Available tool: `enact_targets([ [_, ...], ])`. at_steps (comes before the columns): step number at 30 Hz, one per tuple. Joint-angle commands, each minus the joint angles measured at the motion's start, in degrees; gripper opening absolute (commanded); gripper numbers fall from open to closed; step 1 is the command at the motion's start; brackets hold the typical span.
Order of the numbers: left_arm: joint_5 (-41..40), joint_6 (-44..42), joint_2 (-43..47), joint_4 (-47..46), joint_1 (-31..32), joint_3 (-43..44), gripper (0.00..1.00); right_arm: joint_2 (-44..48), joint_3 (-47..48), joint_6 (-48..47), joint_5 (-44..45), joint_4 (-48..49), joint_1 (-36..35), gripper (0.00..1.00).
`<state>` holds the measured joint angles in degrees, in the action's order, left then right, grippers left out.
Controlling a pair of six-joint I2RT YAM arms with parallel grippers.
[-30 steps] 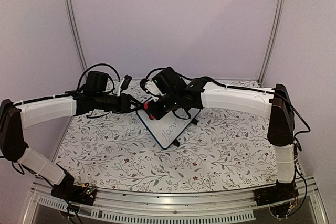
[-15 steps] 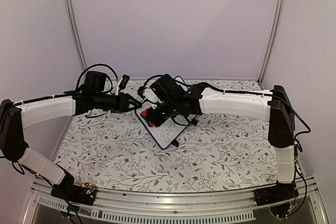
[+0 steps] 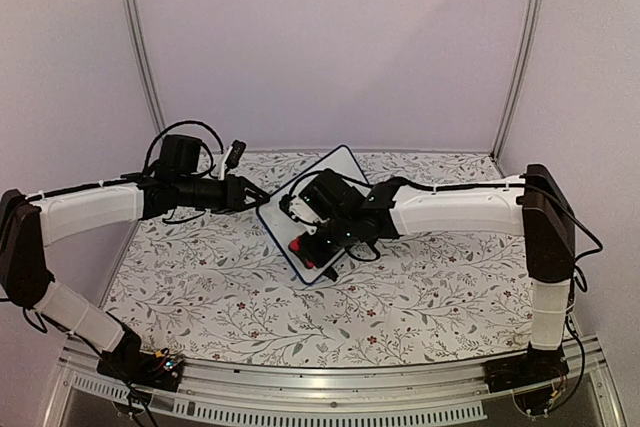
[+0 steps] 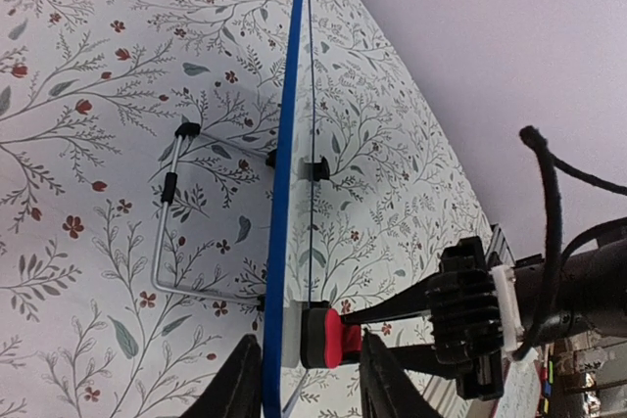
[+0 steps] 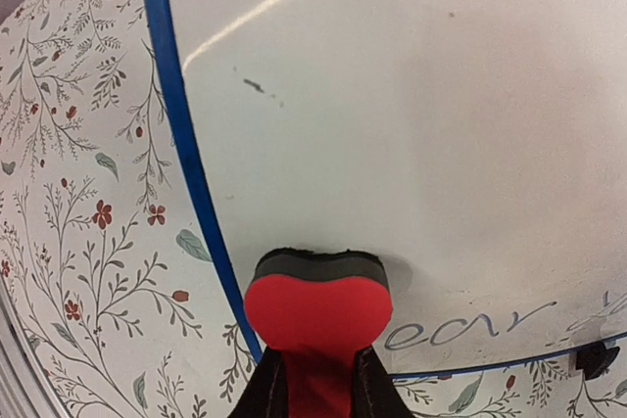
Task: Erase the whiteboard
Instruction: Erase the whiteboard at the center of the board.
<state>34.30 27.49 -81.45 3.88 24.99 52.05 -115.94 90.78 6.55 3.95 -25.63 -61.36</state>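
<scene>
The whiteboard (image 3: 328, 179) stands tilted on the floral table, blue-framed, and appears edge-on in the left wrist view (image 4: 286, 163). My left gripper (image 3: 259, 196) is part open around its left edge, one finger behind the frame and one on the face side (image 4: 309, 374). Low on the board's face, my right gripper (image 3: 306, 241) is shut on a red eraser (image 3: 299, 246) with its black felt pressed to the board (image 5: 315, 308). The eraser also shows from the side (image 4: 338, 338). The board's upper face (image 5: 392, 95) is wiped white. Handwriting (image 5: 470, 325) remains near the lower frame.
A wire stand (image 4: 162, 232) props the board from behind, with a black foot (image 4: 314, 169) clipped to the frame. Loose black cables (image 3: 185, 132) arch over the left wrist. Metal posts (image 3: 140, 47) and walls close in the back.
My right gripper has dragged the eraser down the board's face toward its near lower corner, baring the clean upper part. The left arm and the board have stayed put.
</scene>
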Motion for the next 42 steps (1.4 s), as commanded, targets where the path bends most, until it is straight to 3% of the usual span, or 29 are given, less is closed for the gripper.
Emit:
enact_targets([
  [1, 1.5, 0.0, 1.3, -2.3, -0.1, 0.0, 0.33, 3.5, -3.5, 1.5, 0.2, 0.3, -0.7, 0.03],
  [10, -0.1, 0.0, 0.7, -1.5, -0.1, 0.0, 0.32, 4.5, -6.3, 2.1, 0.5, 0.8, -0.7, 0.03],
  [24, -1.8, -0.4, -1.6, 0.5, 0.1, 0.7, 0.19, 6.3, -0.8, -1.0, 2.5, -0.9, 1.1, 0.03],
  [37, -2.2, -0.6, -1.8, 1.0, 0.0, 1.1, 0.00, 6.6, -6.7, 0.1, -1.2, 2.3, 1.6, 0.03],
  [42, -2.3, -0.8, -1.5, 0.9, 0.1, 0.9, 0.00, 5.6, -6.8, -0.3, -1.8, 2.9, 2.0, 0.03],
])
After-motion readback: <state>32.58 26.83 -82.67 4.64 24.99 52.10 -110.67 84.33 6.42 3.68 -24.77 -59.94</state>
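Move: The right hand holds the red eraser against the board; the leftover "ear" writing is about 4 cm ahead of this hand, 3 cm to its right and some 3 cm lower. The board's lower corner lies roughly 3 cm back and 6 cm below, straight behind, the near stand foot about 5 cm right, 3 cm back and 7 cm lower. The left hand's open fingers already straddle the board's left edge, roughly 1 cm ahead. Down, back and to its right first, the right hand carries the gripped eraser about 4 cm towards the lower corner, reverses up some 5 cm and slightly forward, then dips 2 cm again, ending 3 cm further right, nearer the "ear". The left hand sinks about 1 cm and closes its fingers on the board's left edge, pinching it. ##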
